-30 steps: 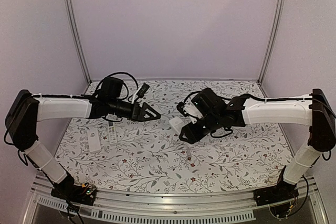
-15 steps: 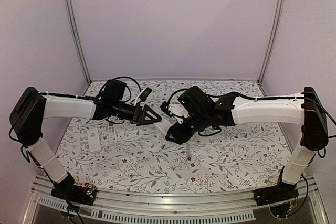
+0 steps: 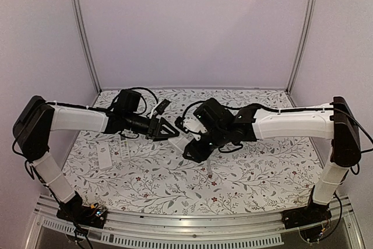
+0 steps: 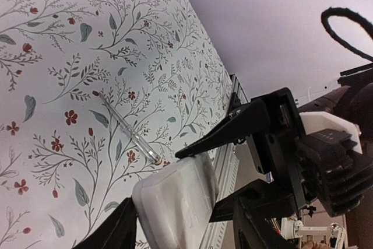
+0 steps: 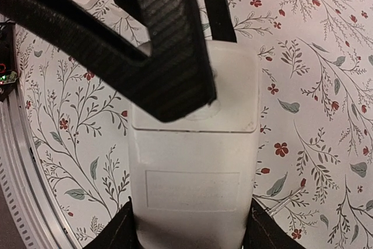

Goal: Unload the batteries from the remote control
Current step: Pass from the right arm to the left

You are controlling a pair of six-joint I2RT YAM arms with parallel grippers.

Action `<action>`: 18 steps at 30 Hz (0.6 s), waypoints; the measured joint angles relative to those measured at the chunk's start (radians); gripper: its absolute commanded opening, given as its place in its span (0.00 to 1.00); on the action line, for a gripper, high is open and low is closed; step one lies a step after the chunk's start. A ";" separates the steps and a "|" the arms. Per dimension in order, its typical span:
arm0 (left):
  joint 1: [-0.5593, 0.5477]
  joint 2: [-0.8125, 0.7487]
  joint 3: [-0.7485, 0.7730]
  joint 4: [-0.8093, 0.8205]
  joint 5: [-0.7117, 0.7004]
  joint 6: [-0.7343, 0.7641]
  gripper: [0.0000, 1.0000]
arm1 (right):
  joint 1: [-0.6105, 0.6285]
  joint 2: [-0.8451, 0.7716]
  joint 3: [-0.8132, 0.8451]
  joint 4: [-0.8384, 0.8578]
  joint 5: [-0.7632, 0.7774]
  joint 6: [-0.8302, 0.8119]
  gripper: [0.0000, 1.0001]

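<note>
My right gripper [image 5: 192, 234] is shut on the sides of a white remote control [image 5: 192, 190], held in the air with its back to the camera. The back cover [image 5: 233, 94] sits in place, so the batteries are hidden. My left gripper [image 4: 180, 234] straddles the remote's [image 4: 175, 202] free end, jaws partly drawn in. One of its fingers [image 5: 169, 56] lies over the cover, and a gap shows on the other side. From above, the left gripper [image 3: 172, 130] and the right gripper [image 3: 187, 145] meet at the remote [image 3: 178, 140] over mid-table.
A thin clear stick tool [image 3: 208, 171] lies on the floral tablecloth below the grippers. Two other remotes [image 3: 105, 158] [image 3: 123, 147] lie at the left, under the left arm. White walls stand on three sides.
The right arm carried the remote leftward to the left gripper. The left arm edged right, and its jaws narrowed from wide open around the remote's end.
</note>
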 measured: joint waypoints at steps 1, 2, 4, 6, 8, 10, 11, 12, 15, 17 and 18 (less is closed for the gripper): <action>0.000 0.002 0.000 0.000 0.001 -0.002 0.51 | 0.002 0.002 0.005 -0.006 0.005 -0.003 0.44; 0.000 0.003 0.000 0.000 0.002 -0.005 0.49 | 0.003 0.004 0.008 -0.009 0.008 -0.006 0.44; 0.000 0.006 0.000 0.000 0.004 -0.008 0.48 | 0.006 0.004 0.015 -0.015 0.015 -0.014 0.43; 0.000 0.010 0.000 0.001 0.005 -0.010 0.47 | 0.008 0.005 0.024 -0.018 0.024 -0.020 0.43; 0.000 0.015 0.000 0.000 0.005 -0.010 0.44 | 0.008 0.006 0.030 -0.016 0.030 -0.026 0.43; 0.000 0.019 0.000 0.000 0.006 -0.013 0.42 | 0.008 0.006 0.031 -0.018 0.034 -0.031 0.43; 0.000 0.021 0.000 0.000 0.008 -0.014 0.41 | 0.008 0.006 0.031 -0.019 0.035 -0.033 0.43; 0.000 0.023 0.000 -0.002 0.008 -0.014 0.39 | 0.008 0.006 0.031 -0.019 0.037 -0.036 0.43; 0.000 0.026 0.000 -0.001 0.015 -0.016 0.34 | 0.008 0.009 0.031 -0.021 0.039 -0.040 0.43; 0.000 0.026 0.000 -0.001 0.020 -0.018 0.33 | 0.008 0.011 0.031 -0.022 0.041 -0.043 0.43; 0.000 0.026 0.000 0.000 0.022 -0.019 0.32 | 0.008 0.011 0.031 -0.022 0.048 -0.043 0.43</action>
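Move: The white remote, held by its near-right end in the right gripper, has its middle about 4 cm right, 2 cm back and 1 cm below the left hand, its free end already between the open left fingers. From the right hand, the left gripper is some 9 cm left, 4 cm ahead and 2 cm up. On the table about 14 cm below the left hand, the screwdriver lies some 15 cm right and 7 cm back, and the keypad remote 25 cm left and 3 cm ahead. Keep the left gripper around the white remote's free end, ease it down by about 1 cm and draw its fingers in from a bit over half open to about a third, up to the remote's two sides. Hold the remote nearly still with the right gripper, its grip unchanged, tipping that wrist only a few degrees. ##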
